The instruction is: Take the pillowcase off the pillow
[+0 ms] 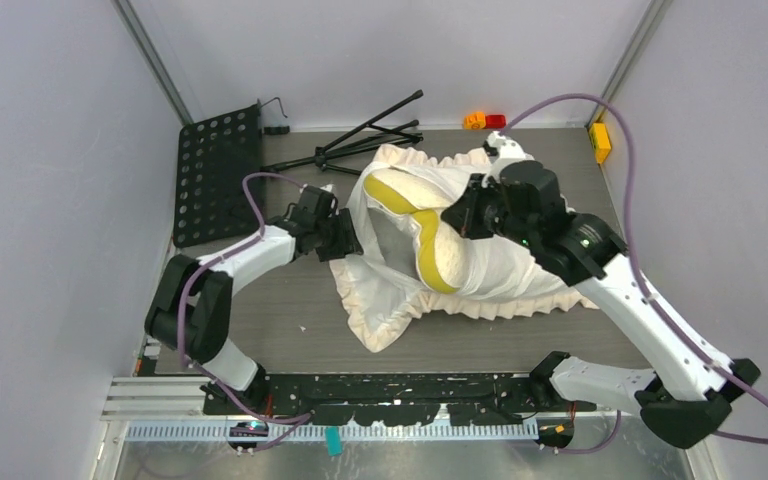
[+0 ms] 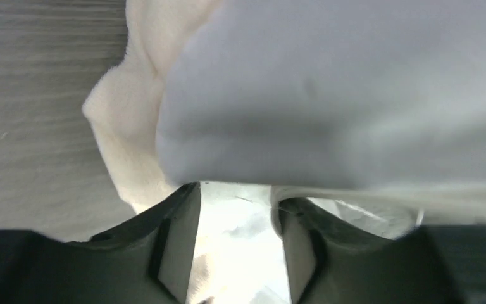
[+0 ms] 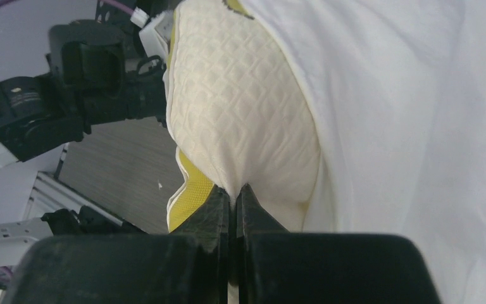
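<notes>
The pillow [image 1: 430, 245], pale yellow and quilted with a yellow-green edge seam, sticks partly out of the off-white frilled pillowcase [image 1: 505, 285] at mid-table. My right gripper [image 1: 452, 218] is shut on a pinch of the pillow's quilted fabric [image 3: 240, 114], jaws [image 3: 234, 190] pressed together beside the yellow seam; the pillowcase [image 3: 405, 126] hangs to its right. My left gripper [image 1: 352, 240] sits at the pillowcase's left opening. Its jaws [image 2: 235, 193] stand apart, with the cloth [image 2: 329, 95] bulging above them and a fold draped over the right fingertip [image 2: 285, 209].
A black perforated plate [image 1: 218, 175] lies at the back left with a folded black tripod [image 1: 360, 140] beside it. Small orange and red pieces [image 1: 485, 121] and a yellow box [image 1: 600, 142] sit at the back right. Bare grey table [image 1: 290, 300] shows in front.
</notes>
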You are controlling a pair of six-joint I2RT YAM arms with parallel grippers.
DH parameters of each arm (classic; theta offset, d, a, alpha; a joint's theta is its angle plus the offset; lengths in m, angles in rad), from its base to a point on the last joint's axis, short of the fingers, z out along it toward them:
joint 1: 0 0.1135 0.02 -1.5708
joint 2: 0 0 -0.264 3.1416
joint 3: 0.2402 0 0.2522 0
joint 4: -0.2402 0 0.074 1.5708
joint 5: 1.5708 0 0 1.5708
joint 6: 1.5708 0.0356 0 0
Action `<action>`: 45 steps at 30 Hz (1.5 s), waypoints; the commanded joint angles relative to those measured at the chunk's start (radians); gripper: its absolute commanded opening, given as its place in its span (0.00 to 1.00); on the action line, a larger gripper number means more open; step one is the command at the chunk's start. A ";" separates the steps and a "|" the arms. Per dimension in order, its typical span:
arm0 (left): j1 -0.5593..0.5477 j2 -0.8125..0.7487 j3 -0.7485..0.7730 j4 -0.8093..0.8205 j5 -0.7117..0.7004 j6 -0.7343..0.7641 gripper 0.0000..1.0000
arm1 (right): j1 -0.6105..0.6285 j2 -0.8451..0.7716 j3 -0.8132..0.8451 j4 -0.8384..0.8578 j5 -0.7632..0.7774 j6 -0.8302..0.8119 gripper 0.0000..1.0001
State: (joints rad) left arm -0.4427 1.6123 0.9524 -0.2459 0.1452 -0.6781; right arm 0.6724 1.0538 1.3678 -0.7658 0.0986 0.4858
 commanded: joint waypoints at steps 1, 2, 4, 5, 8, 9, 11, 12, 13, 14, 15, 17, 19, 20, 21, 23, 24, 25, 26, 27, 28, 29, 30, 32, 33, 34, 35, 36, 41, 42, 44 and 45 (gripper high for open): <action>0.016 -0.204 0.069 -0.134 -0.022 0.032 0.60 | -0.004 0.069 -0.051 0.283 -0.169 0.076 0.00; 0.016 -0.251 0.065 -0.143 -0.003 0.025 0.66 | -0.005 0.083 -0.077 0.314 -0.176 0.087 0.00; 0.016 -0.337 0.036 -0.139 0.038 0.001 0.75 | -0.004 0.115 -0.110 0.364 -0.200 0.102 0.00; 0.016 -0.377 0.013 -0.129 0.061 -0.020 0.78 | -0.005 0.143 -0.115 0.376 -0.222 0.106 0.00; 0.016 -0.485 -0.056 -0.101 0.133 -0.085 0.84 | -0.003 0.197 -0.115 0.382 -0.263 0.110 0.00; 0.016 -0.517 -0.080 -0.085 0.145 -0.115 0.85 | -0.003 0.212 -0.118 0.383 -0.273 0.109 0.00; 0.016 -0.594 -0.155 -0.005 0.175 -0.216 0.97 | -0.004 0.230 -0.130 0.398 -0.299 0.107 0.01; 0.014 -0.623 -0.201 0.073 0.184 -0.284 1.00 | -0.003 0.238 -0.139 0.412 -0.311 0.108 0.01; 0.007 -0.649 -0.262 0.167 0.183 -0.379 1.00 | -0.001 0.244 -0.145 0.424 -0.322 0.110 0.01; -0.005 -0.668 -0.325 0.293 0.169 -0.468 1.00 | -0.001 0.253 -0.150 0.433 -0.332 0.113 0.02; -0.026 -0.680 -0.372 0.384 0.138 -0.544 1.00 | 0.002 0.261 -0.153 0.439 -0.342 0.114 0.02; -0.067 -0.674 -0.403 0.427 0.061 -0.621 1.00 | 0.010 0.275 -0.156 0.447 -0.358 0.115 0.02; -0.090 -0.644 -0.392 0.397 0.022 -0.663 1.00 | 0.023 0.286 -0.158 0.450 -0.366 0.116 0.04; -0.099 -0.624 -0.393 0.405 0.014 -0.689 1.00 | 0.030 0.291 -0.159 0.450 -0.371 0.113 0.05; -0.105 -0.606 -0.401 0.434 0.006 -0.723 1.00 | 0.038 0.296 -0.159 0.450 -0.375 0.110 0.07; -0.109 -0.566 -0.441 0.543 0.001 -0.803 1.00 | 0.051 0.300 -0.155 0.435 -0.384 0.097 0.28; -0.110 -0.548 -0.462 0.610 0.001 -0.839 1.00 | 0.054 0.299 -0.149 0.413 -0.379 0.089 0.47; -0.111 -0.529 -0.475 0.653 0.001 -0.861 1.00 | 0.055 0.291 -0.146 0.390 -0.358 0.083 0.59; -0.111 -0.516 -0.478 0.668 -0.001 -0.871 1.00 | 0.055 0.277 -0.147 0.368 -0.327 0.075 0.67; -0.111 -0.507 -0.476 0.662 -0.002 -0.867 1.00 | 0.055 0.259 -0.149 0.350 -0.282 0.068 0.71; -0.112 -0.504 -0.472 0.647 -0.006 -0.858 1.00 | 0.054 0.243 -0.149 0.328 -0.231 0.059 0.75; -0.115 -0.503 -0.471 0.628 -0.012 -0.844 1.00 | 0.054 0.231 -0.144 0.300 -0.166 0.050 0.76; -0.118 -0.500 -0.470 0.619 -0.021 -0.834 1.00 | 0.054 0.225 -0.137 0.272 -0.120 0.040 0.77; -0.122 -0.488 -0.479 0.610 -0.035 -0.820 1.00 | 0.053 0.233 -0.113 0.209 -0.045 0.017 0.78; -0.123 -0.479 -0.481 0.602 -0.036 -0.815 1.00 | 0.051 0.244 -0.100 0.180 -0.022 0.009 0.78; -0.125 -0.471 -0.481 0.587 -0.036 -0.801 1.00 | 0.053 0.257 -0.088 0.154 -0.004 -0.001 0.78; -0.128 -0.466 -0.479 0.567 -0.039 -0.787 1.00 | 0.052 0.271 -0.081 0.131 0.013 -0.008 0.78; -0.133 -0.462 -0.474 0.551 -0.050 -0.770 1.00 | 0.052 0.283 -0.077 0.112 0.029 -0.013 0.78; -0.148 -0.436 -0.469 0.543 -0.063 -0.726 0.99 | 0.051 0.328 -0.113 0.116 0.040 -0.021 0.79; -0.149 -0.420 -0.464 0.548 -0.056 -0.716 0.99 | 0.050 0.337 -0.122 0.130 0.024 -0.019 0.78; -0.149 -0.385 -0.450 0.573 -0.031 -0.701 0.98 | 0.051 0.361 -0.135 0.155 -0.012 -0.009 0.79; -0.151 -0.364 -0.444 0.586 -0.017 -0.695 0.97 | 0.052 0.375 -0.139 0.168 -0.027 -0.005 0.78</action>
State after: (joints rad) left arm -0.5873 1.1919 0.4713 0.2752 0.1131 -1.4261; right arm 0.7246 1.3907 1.2446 -0.6373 0.0917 0.4870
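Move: My right hand pinches the pillow's lifted end; the case's open mouth, where that end gets laid, is some 13 cm left, 5 cm ahead and 25 cm down, and the hem over the pillow lies roughly 4 cm right, 2 cm ahead and 8 cm below. From my left hand, the yellow band on that end is about 13 cm right, 3 cm back and 12 cm up; the mouth is 8 cm right, level, slightly below. I keep my right pinch and lower the pillow end about 11 cm down and 11 cm left, open to let go, then shift right and a little down over the hem. My left fingers, already parting, open wide off the case edge, rise about 15 cm, swing back, and come down around the yellow band, rolling left side down some 40 degrees. ##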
